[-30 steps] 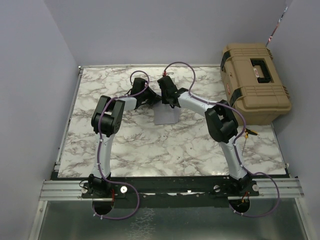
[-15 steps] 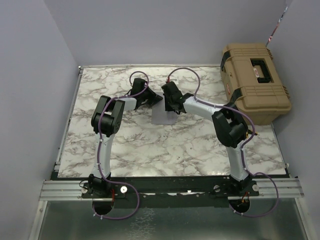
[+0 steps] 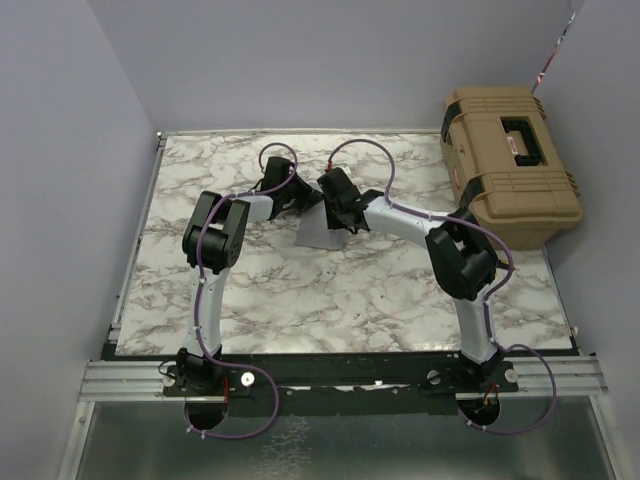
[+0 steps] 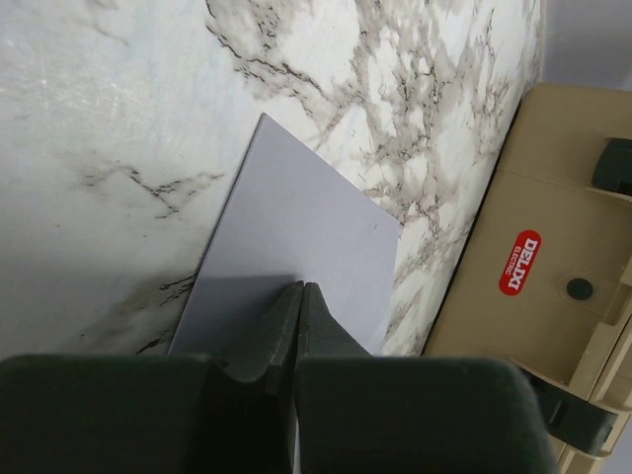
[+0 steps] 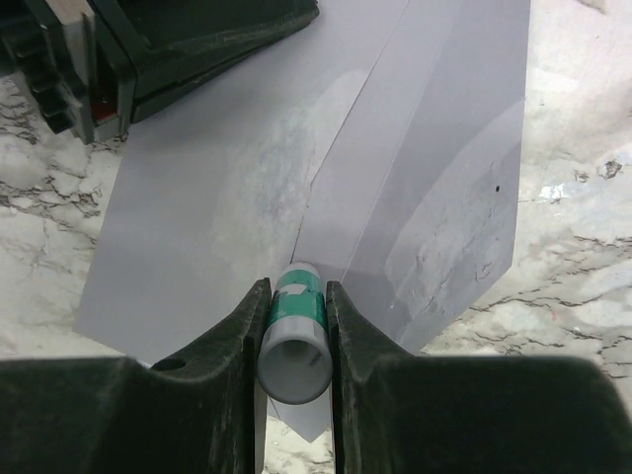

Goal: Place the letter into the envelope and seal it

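Observation:
The grey-lavender envelope (image 3: 322, 235) lies flat on the marble table between both grippers. In the right wrist view the envelope (image 5: 217, 188) has its flap (image 5: 444, 168) open to the right, with shiny smears on it. My right gripper (image 5: 293, 298) is shut on a white and green glue stick (image 5: 296, 331), whose tip touches the envelope at the flap's fold. My left gripper (image 4: 302, 288) is shut, with its tips resting on the envelope (image 4: 306, 232). In the top view the left gripper (image 3: 303, 203) and the right gripper (image 3: 342, 222) are close together. The tan letter is hidden.
A tan toolbox (image 3: 510, 165) stands at the back right of the table, and it also shows in the left wrist view (image 4: 553, 286). The left gripper's black body (image 5: 178, 39) lies just beyond the envelope in the right wrist view.
My right gripper has moved nearer over the envelope with the glue stick. The envelope has turned and shifted slightly left. The left arm has stayed put.

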Available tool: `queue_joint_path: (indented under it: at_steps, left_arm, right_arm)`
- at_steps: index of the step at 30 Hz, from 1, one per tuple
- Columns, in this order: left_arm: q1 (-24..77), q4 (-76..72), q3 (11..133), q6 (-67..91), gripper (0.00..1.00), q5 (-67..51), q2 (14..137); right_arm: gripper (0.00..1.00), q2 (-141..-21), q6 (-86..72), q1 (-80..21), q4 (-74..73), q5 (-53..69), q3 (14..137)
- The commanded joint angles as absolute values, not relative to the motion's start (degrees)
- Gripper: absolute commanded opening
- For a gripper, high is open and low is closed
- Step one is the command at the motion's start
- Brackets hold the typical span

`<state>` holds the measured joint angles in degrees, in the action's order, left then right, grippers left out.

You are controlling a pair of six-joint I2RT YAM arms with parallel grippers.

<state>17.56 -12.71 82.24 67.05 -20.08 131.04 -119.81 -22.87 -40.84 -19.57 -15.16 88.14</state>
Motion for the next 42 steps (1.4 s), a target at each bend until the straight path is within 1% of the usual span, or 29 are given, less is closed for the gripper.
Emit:
queue_joint_path:
  at_steps: [1, 22, 27, 32, 37, 42]
  left_arm:
    - [16.79, 0.9, 78.59, 63.37, 0.0, -14.84, 136.65]
    - [16.72, 0.76, 78.34, 64.32, 0.0, -16.23, 137.02]
    - [16.62, 0.64, 78.12, 64.34, 0.0, -16.72, 137.2]
    - [16.39, 0.45, 77.44, 64.34, 0.0, -16.79, 136.85]
    - [16.21, 0.47, 77.55, 64.15, 0.0, -16.96, 136.93]
    - [15.76, 0.44, 77.61, 63.91, 0.0, -17.05, 136.93]
  right_arm:
    - [0.0, -115.72, -22.52, -41.27, -19.91, -16.36, 87.9]
    - [0.0, -125.69, -19.67, -41.31, -18.3, -14.37, 92.83]
    - [0.0, -127.78, -20.1, -40.51, -19.37, -17.69, 94.15]
    - [0.0, -128.7, -19.63, -38.38, -19.26, -18.12, 96.6]
    - [0.0, -132.59, -17.68, -37.91, -20.42, -19.25, 101.76]
    - [0.0, -134.37, -16.83, -37.35, -21.14, -19.73, 104.06]
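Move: The right hand holds the glue stick at the near part of the envelope; the envelope's middle is about 5 cm ahead of it, 2 cm to its left and 3 cm below. The loose flap lies some 6 cm ahead and 3 cm to the right, and the left fingertips are about 9 cm ahead and 4 cm to the left. From the left hand, the envelope's middle lies roughly 4 cm back, 2 cm to the right and a centimetre below. The glue stick, still pinched in the right hand, comes up off the paper by about 1.5 cm, edges forward and left, and is set down again beside the flap's crease. From there the right hand slides it forward roughly 5 cm at the same height, towards the envelope's far edge and the left fingertips. The left hand stays put, its shut fingertips resting on the envelope. ##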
